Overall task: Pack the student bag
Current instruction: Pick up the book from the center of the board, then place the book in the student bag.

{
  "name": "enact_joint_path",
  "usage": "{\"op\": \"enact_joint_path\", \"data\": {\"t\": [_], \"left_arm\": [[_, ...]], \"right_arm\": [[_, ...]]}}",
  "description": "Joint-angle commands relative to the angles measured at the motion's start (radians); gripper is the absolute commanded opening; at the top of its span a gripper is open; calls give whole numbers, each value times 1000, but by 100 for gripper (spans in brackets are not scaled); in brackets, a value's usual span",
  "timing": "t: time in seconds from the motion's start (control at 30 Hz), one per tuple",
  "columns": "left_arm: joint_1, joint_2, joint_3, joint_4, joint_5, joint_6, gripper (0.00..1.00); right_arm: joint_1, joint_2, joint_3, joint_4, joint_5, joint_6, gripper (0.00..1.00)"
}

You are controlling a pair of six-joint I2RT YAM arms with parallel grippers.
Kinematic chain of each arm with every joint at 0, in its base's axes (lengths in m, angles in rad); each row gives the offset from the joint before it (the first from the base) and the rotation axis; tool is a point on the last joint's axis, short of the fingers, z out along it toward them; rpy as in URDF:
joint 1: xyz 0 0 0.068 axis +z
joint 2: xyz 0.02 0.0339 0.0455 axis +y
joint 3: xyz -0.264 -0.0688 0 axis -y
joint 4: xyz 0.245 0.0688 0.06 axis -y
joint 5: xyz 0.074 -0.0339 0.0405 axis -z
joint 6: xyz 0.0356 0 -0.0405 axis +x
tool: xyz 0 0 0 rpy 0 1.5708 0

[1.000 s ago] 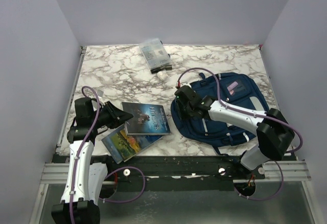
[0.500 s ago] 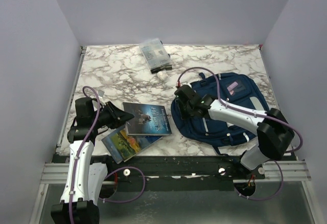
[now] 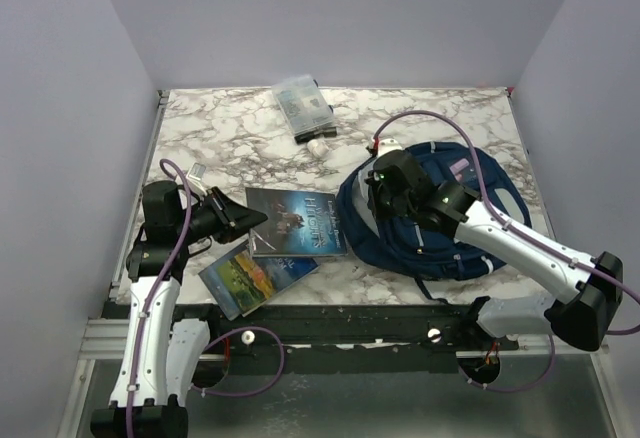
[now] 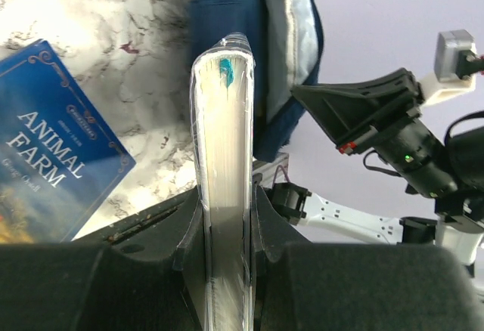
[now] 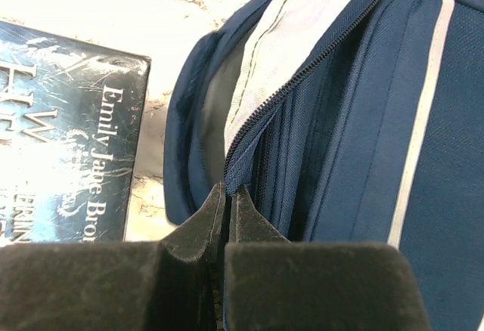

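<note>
The student bag (image 3: 415,248), navy with grey trim, lies at the right of the table. My right gripper (image 3: 382,190) is shut on the fabric edge by its zipper and holds that flap raised, so the pale lining (image 5: 280,36) shows. In the right wrist view the gripper (image 5: 228,193) pinches this edge of the bag (image 5: 363,119). My left gripper (image 3: 243,220) is shut on the left edge of a dark-covered book (image 3: 298,223), which reaches toward the bag's opening. Seen edge-on, the book (image 4: 223,119) stands between the left gripper's (image 4: 224,195) fingers, with the bag (image 4: 227,6) beyond it.
A second book, Animal Farm (image 3: 255,276), lies near the front edge under the held one. At the back of the marble table (image 3: 220,138) a clear plastic pouch (image 3: 303,106) lies beside a small white object (image 3: 317,144). Grey walls enclose the table.
My right gripper has closed on the bag's zipper edge and risen, lifting the flap and opening the bag. My left gripper has carried the dark book a little to the right, toward the bag.
</note>
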Motion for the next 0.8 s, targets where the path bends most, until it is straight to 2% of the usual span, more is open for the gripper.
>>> {"op": "enact_joint_path", "data": {"t": [0.0,0.27,0.47,0.63,0.77], "left_arm": [[-18,-36,50,81,113,-81,0],[-21,-55,32,85,96,-94,0],[-57,-42,-2,163,53,-172,0],[-201,-32,-33,296,-83,-275,0],[-342,53,-31,420,-175,-330,0]], "right_arm": [[1,-2,-1,70,-41,-47,0],[0,22,-91,137,-90,-15,0],[1,-84,63,50,-63,47,0],[0,-146,176,48,-47,26,0],[-2,-158,217,35,-28,-24,0]]}}
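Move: The left hand holds the Wuthering Heights book by its left edge. The open mouth of the blue bag is some 24 cm to that hand's right, about 2 cm farther out and 13 cm below. The Animal Farm book lies roughly 13 cm behind the hand, 2 cm left, on the table 19 cm down. The right hand already pinches the mouth's upper edge: the mouth's middle is level, 3 cm left, 9 cm below; the bag's body sits 15 cm right, level, 14 cm below. Still pinching the upper edge of the bag's mouth, the right hand dips about 4 cm, then pulls that edge sharply up to end some 9 cm above where it began, its left side rolling up about 10 degrees. The left hand keeps its grip on the book, rises barely more than a centimetre, then swings about 4 cm right towards the mouth, faster at the end. ##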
